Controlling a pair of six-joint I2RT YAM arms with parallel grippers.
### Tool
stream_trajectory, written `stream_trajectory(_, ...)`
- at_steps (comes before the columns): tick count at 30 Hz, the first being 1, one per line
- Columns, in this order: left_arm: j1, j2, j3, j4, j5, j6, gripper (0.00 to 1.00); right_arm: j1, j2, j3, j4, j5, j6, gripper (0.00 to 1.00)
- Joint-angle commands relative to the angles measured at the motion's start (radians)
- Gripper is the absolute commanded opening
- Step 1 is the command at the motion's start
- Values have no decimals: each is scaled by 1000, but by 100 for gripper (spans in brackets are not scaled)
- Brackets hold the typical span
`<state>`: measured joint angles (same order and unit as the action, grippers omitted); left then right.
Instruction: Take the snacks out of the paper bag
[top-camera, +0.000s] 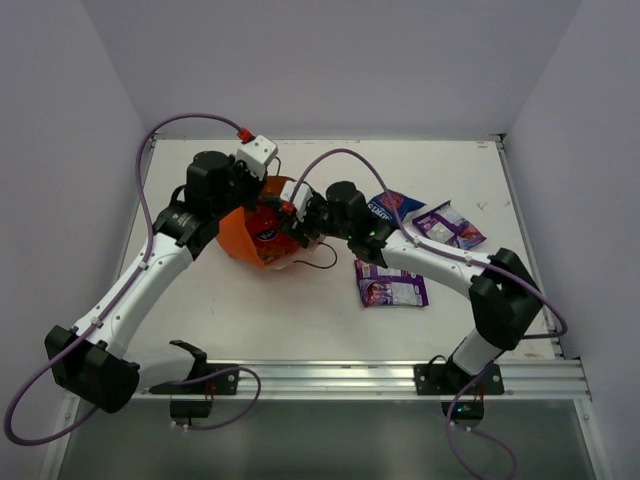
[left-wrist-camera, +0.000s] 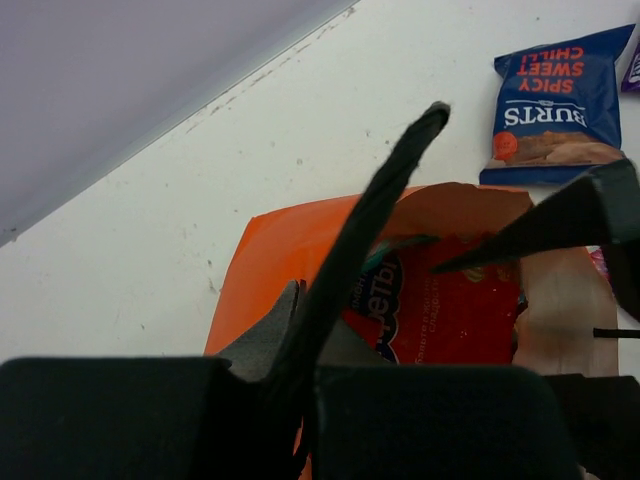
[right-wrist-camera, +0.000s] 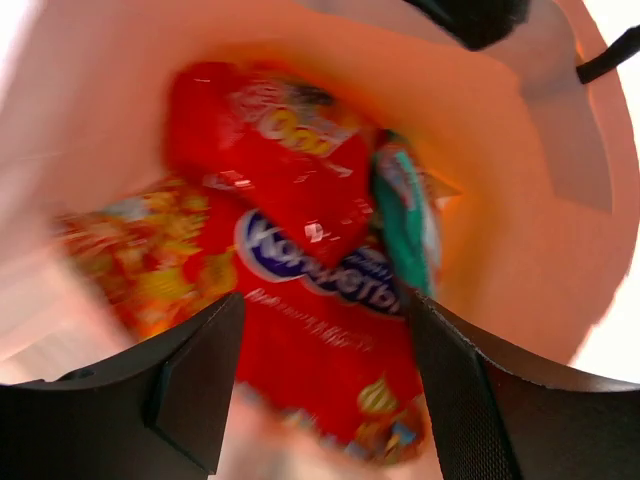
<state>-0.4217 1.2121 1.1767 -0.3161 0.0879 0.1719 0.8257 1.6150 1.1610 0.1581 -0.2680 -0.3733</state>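
Observation:
The orange paper bag (top-camera: 250, 240) lies on its side at the table's middle left, mouth facing right. My left gripper (top-camera: 262, 195) is shut on the bag's upper rim (left-wrist-camera: 270, 260) and holds the mouth open. My right gripper (top-camera: 297, 220) reaches into the mouth, open (right-wrist-camera: 320, 380). Its fingers (right-wrist-camera: 200, 370) stand on either side of a larger red packet (right-wrist-camera: 320, 320), apart from it. A small red packet (right-wrist-camera: 280, 150) and a teal one (right-wrist-camera: 410, 215) lie deeper in. Outside lie a blue-and-red packet (top-camera: 393, 205) and two purple ones (top-camera: 450, 225) (top-camera: 390, 288).
The bag's black cord handle (top-camera: 320, 262) trails on the table by the mouth. White walls close in the table at the back and sides. A metal rail (top-camera: 380, 375) runs along the near edge by the arm bases.

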Motion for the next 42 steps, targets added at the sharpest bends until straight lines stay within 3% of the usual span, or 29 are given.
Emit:
stream_trajectory(1, -5, -40, 70, 69, 65, -37, 0, 3, 57, 49, 170, 102, -76, 69)
stream_trajectory(9, -5, -51, 75, 31, 70, -14, 0, -10, 164, 78, 293, 220, -148, 70)
stream_trajectory(23, -5, -57, 63, 52, 87, -8, 0, -30, 313, 207, 141, 86, -136, 62)
stream_trajectory(27, -5, -62, 54, 60, 70, -8, 0, -28, 304, 189, 139, 66, -124, 42)
stream_trajectory(28, -5, -63, 51, 61, 62, -8, 0, -28, 299, 186, 139, 62, -122, 27)
stream_trajectory(30, -5, -66, 43, 66, 52, -8, 0, -28, 277, 177, 133, 59, -116, 13)
stream_trajectory(31, -5, -68, 41, 64, 44, -8, 0, -28, 267, 172, 132, 56, -115, 2)
stream_trajectory(42, -5, -62, 34, 61, -23, -9, 0, -26, -1, 160, 72, 23, -75, 0)
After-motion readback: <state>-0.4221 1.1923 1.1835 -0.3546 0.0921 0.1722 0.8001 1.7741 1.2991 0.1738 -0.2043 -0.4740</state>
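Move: The teal packet stands inside the tilted paper bag, about 8 cm ahead of the open right hand, 4 cm to its left and 8 cm below it. The big red packet lies roughly level with that hand front to back, 5 cm to its left and 9 cm down; the small red packet is about 4 cm ahead, 8 cm left and 8 cm down. From the left hand, the teal packet is some 2 cm ahead, 3 cm to the right and 12 cm below. Forward about 8 cm into the bag, edging left and sinking some 5 cm, the right hand goes to the teal packet. There the wide-open fingers shut fully and pinch its serrated top edge; the hand then draws up about 4 cm and slightly back. The left hand keeps its shut grip on the bag's rim, nearly still. ##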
